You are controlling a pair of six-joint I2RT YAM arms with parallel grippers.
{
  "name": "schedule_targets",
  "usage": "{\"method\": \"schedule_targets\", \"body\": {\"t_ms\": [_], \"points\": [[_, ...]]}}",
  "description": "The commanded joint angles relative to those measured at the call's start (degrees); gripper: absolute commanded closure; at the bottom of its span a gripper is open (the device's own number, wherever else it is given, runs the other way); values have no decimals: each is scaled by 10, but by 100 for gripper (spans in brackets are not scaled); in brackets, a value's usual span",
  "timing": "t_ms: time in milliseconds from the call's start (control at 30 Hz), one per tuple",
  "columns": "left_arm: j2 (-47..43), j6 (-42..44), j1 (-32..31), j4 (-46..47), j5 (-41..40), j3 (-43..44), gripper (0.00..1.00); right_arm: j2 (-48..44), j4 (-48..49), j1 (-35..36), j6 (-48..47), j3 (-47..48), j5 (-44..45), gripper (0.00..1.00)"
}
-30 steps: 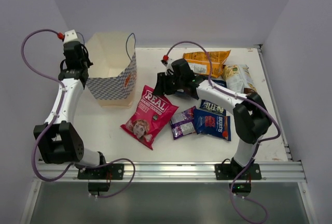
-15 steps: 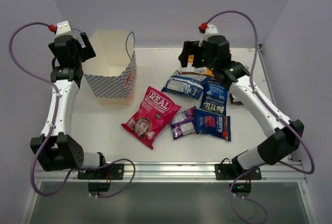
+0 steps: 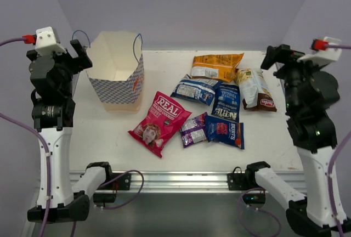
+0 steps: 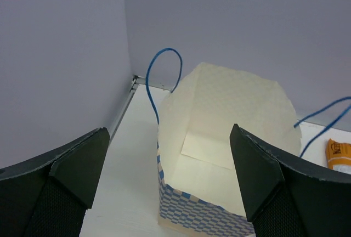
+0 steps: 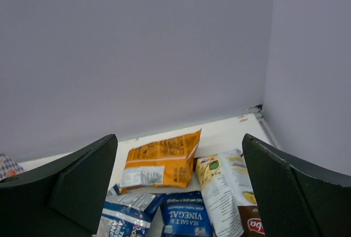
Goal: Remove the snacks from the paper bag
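Note:
The paper bag [image 3: 117, 75] stands upright at the back left, blue-and-white checked outside. In the left wrist view the paper bag [image 4: 230, 154] shows only bare cream paper inside. The snacks lie on the table to its right: pink-red REAL [image 3: 159, 120], purple [image 3: 193, 129], Burts [image 3: 225, 131], two blue-white packets [image 3: 194, 90] [image 3: 226, 102], orange [image 3: 217, 66], and brown-and-cream [image 3: 256, 89]. My left gripper [image 3: 78, 56] [image 4: 170, 193] hangs open, high above the bag's left side. My right gripper [image 3: 282, 56] [image 5: 178, 193] is open, raised at the right, holding nothing.
Lilac walls close in the table at the back and on both sides. A metal rail [image 3: 175, 179] runs along the near edge. The bag's thin blue cord handles [image 4: 164, 67] stick up. The orange packet [image 5: 162, 163] lies nearest the back wall.
Both arms have lifted up and drawn back to the sides. The left gripper opened off the bag's rim. The right gripper opened, leaving a blue-white packet on the table among the others.

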Motion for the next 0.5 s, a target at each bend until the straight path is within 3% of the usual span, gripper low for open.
{"method": "schedule_targets", "body": {"t_ms": [0, 200, 467], "points": [[-14, 26, -28, -44, 17, 20, 0, -72, 17, 0, -49, -25, 27, 1], [-72, 64, -106, -63, -13, 24, 0, -204, 67, 1, -74, -84, -1, 1], [-171, 87, -150, -45, -53, -6, 0, -265, 54, 1, -75, -88, -41, 1]]}}
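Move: The emptied paper bag stands about 15 cm ahead of the left hand and 7 cm to its right, its middle some 30 cm below. The red snack pack lies level with the left hand, roughly 28 cm to its right and 38 cm below. From the right hand, the bag is about 18 cm ahead, 59 cm left and 35 cm below, and the red pack some 3 cm ahead, 38 cm left and 42 cm below. From the paper bag and the laid-out snacks both empty hands draw back, fingers staying wide open and touching nothing. The right goes back about 15 cm and up a little, its fingers tipping up some 20 degrees. The left slides rightward and back while turning slightly clockwise, then pulls back faster, rising and tipping up. ##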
